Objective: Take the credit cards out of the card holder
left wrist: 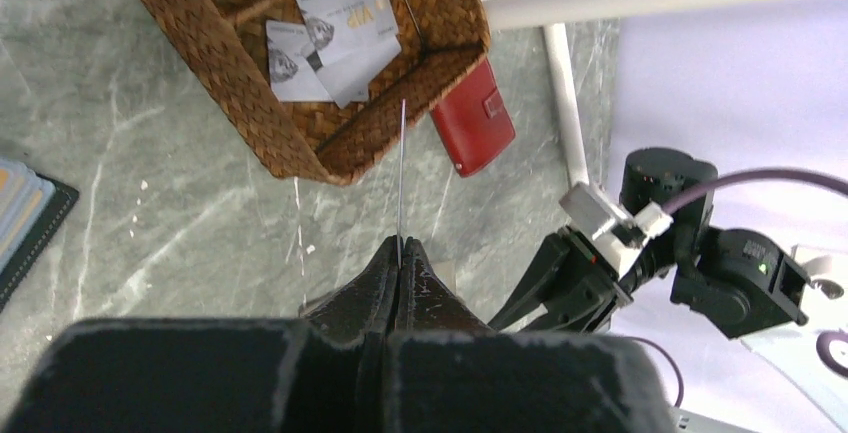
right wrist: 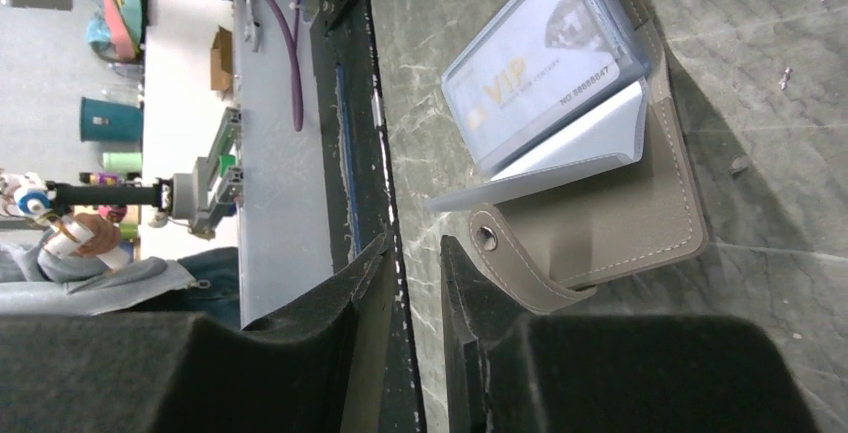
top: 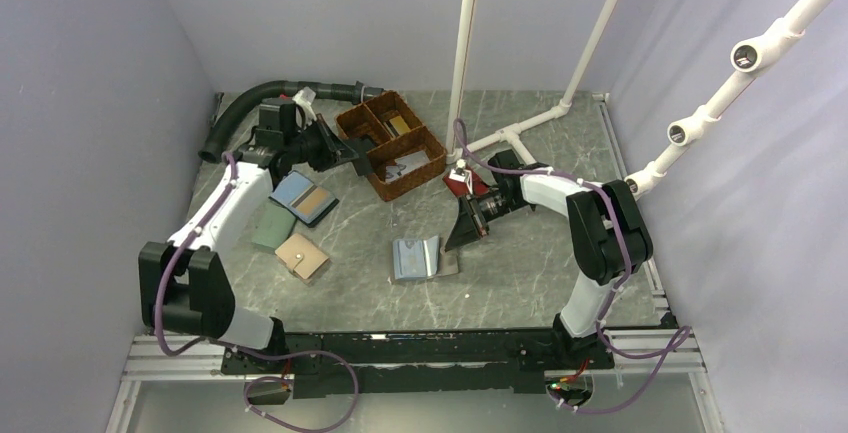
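Observation:
The card holder (top: 420,258) lies open on the table, taupe outside and light blue inside. In the right wrist view a pale VIP credit card (right wrist: 540,78) sits in a slot of the card holder (right wrist: 620,213). My right gripper (right wrist: 418,248) is open just beside the snap tab (right wrist: 490,238), with nothing between its fingers. My left gripper (left wrist: 400,248) is shut on another credit card (left wrist: 401,173), seen edge-on, near the corner of the wicker basket (left wrist: 250,103). Three more credit cards (left wrist: 340,38) lie inside that basket.
A red wallet (left wrist: 475,118) lies beside the basket (top: 395,143). A blue wallet with a tan panel (top: 305,198), a green wallet (top: 272,225) and a tan wallet (top: 302,256) lie at the left. White pipes (top: 520,133) and a black hose (top: 245,103) stand at the back.

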Robot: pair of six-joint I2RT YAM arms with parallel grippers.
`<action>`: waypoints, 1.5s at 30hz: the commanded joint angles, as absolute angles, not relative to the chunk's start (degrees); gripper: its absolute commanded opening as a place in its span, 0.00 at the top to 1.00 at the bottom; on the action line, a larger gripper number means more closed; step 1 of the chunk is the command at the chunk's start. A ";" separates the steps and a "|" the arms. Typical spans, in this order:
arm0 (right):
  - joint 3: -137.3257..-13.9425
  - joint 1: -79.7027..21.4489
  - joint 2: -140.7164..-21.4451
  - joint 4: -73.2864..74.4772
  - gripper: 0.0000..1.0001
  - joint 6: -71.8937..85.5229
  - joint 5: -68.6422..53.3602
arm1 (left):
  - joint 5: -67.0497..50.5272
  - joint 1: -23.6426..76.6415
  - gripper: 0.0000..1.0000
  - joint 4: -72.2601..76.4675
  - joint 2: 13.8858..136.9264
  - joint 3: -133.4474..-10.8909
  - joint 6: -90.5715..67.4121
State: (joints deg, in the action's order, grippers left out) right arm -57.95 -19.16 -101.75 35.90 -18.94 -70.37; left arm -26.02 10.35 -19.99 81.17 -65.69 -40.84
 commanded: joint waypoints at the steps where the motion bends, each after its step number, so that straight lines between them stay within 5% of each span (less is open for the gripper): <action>1: -60.77 -19.07 -100.37 38.91 0.74 -24.14 -69.50 | -28.99 8.24 1.00 -16.28 84.38 -69.86 -41.92; 45: -70.06 -17.85 -103.97 54.68 0.72 -37.57 -63.47 | -24.34 5.10 1.00 -0.44 109.78 -83.38 -45.55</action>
State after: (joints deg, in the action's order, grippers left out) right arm -67.68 -18.28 -103.68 51.64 -33.82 -63.99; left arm -24.40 5.32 -3.57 108.51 -80.84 -46.22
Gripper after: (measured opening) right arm 0.280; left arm 0.010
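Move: The left hand, some 20 cm above the table with a black card pinched in it, is bound for the basket's left compartment, where a black card lies about 16 cm ahead, 1 cm left and 18 cm below. The silver cards in the near right compartment are 8 cm ahead and 9 cm right; the yellow card, 19 cm ahead and 7 cm right. The blue card holder sits 14 cm left, 1 cm back. From the right hand that compartment is about 31 cm ahead, 20 cm left, 6 cm lower. Forward about 14 cm at a steady pace goes the left hand, sinking some 5 cm as it brings the pinched black card from the near side of the basket up to and over its left compartment. The wrist swings about 10 degrees counter-clockwise while the shut fingers keep their hold. The empty right hand eases a couple of centimetres forward and right, rolling slightly beside the open card holder. ##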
